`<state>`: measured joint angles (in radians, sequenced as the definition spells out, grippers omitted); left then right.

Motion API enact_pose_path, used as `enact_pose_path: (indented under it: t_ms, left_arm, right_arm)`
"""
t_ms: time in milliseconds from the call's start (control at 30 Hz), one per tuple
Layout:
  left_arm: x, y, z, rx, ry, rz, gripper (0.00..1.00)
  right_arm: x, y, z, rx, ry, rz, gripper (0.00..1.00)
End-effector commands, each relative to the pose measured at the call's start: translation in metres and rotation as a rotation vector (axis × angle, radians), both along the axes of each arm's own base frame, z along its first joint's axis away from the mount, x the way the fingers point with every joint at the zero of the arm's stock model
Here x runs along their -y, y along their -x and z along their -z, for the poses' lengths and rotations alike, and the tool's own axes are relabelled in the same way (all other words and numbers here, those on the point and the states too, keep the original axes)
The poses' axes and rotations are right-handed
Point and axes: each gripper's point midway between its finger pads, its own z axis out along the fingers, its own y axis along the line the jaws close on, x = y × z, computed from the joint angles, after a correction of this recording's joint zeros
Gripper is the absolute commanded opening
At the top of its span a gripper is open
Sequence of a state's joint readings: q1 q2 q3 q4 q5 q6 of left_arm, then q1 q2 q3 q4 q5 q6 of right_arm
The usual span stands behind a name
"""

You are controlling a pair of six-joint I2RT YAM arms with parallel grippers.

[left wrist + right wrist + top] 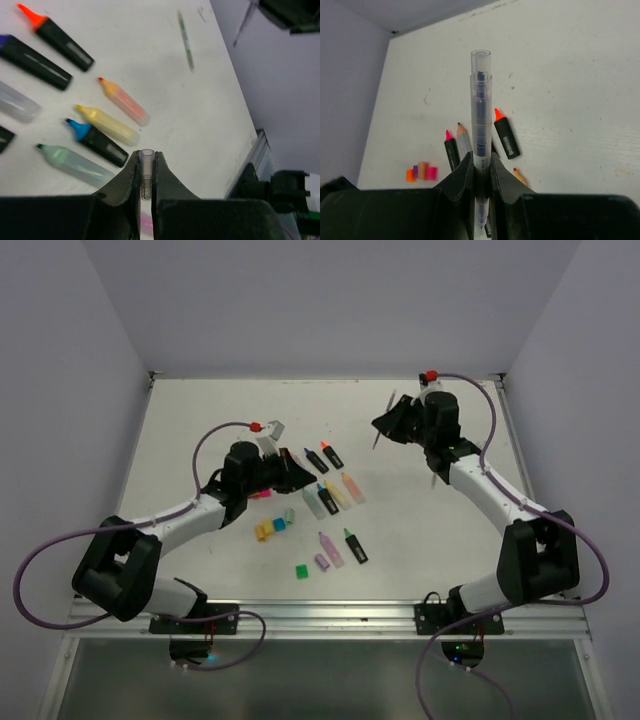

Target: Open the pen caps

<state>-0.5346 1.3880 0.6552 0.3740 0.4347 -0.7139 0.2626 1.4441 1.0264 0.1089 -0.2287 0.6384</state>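
Observation:
My left gripper (146, 156) is shut on a small clear pen cap (146, 172) that stands upright between its fingers, above the row of uncapped highlighters (107, 125). My right gripper (481, 159) is shut on a thin clear pen (480, 100) with dark blue ink, held up over the table's far right (385, 425). Loose stubby pen caps lie on the table: pink (262, 494), yellow and blue (271, 528), green (301, 571). The right wrist view shows orange, purple and pink caps (421, 171) in a cluster. My left gripper (300, 475) hovers over the highlighters.
Black and pastel highlighters (330, 495) lie uncapped mid-table, two more (340, 548) nearer the front. A thin grey pen (186, 40) lies toward the right side. White walls close in the table on three sides, with a metal rail (320, 615) along the near edge.

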Motion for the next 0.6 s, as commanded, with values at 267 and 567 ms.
enact_pose_path:
  t_ms: [267,567]
  left_arm:
    - [-0.121,-0.097,0.002,-0.066,-0.069,-0.453,0.00]
    - [-0.160,-0.125,0.017,-0.131,-0.076,-0.596,0.00]
  right_arm:
    - [-0.017,0.042,0.079,-0.279,0.484,-0.193,0.00]
    - [-0.002,0.095,0.116,-0.375,0.632,-0.241,0.00]
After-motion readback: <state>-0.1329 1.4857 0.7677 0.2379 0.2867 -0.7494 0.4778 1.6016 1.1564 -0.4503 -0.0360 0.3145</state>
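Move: The pink cap, at the end of the far cap row, lies some 7 cm ahead of the left gripper, 15 cm left and 15 cm below; the pink marker is about 14 cm ahead and 8 cm left, the green cap 1 cm back and 8 cm left. From the right gripper, the light-orange marker is roughly 3 cm back, 7 cm left and 23 cm down; the black-bodied orange marker is about 9 cm ahead and 13 cm left. Carry the clear cap left and forward with the left gripper, some 19 cm, to above the far cap row, turning the hand about 30 degrees counter-clockwise and keeping it shut. Meanwhile lower the right gripper about 12 cm while drawing it back 7 cm, keep its grip on the uncapped pen, and tip the fingers steeply down with the hand's left side dipping, to come down beside the light-orange marker. ##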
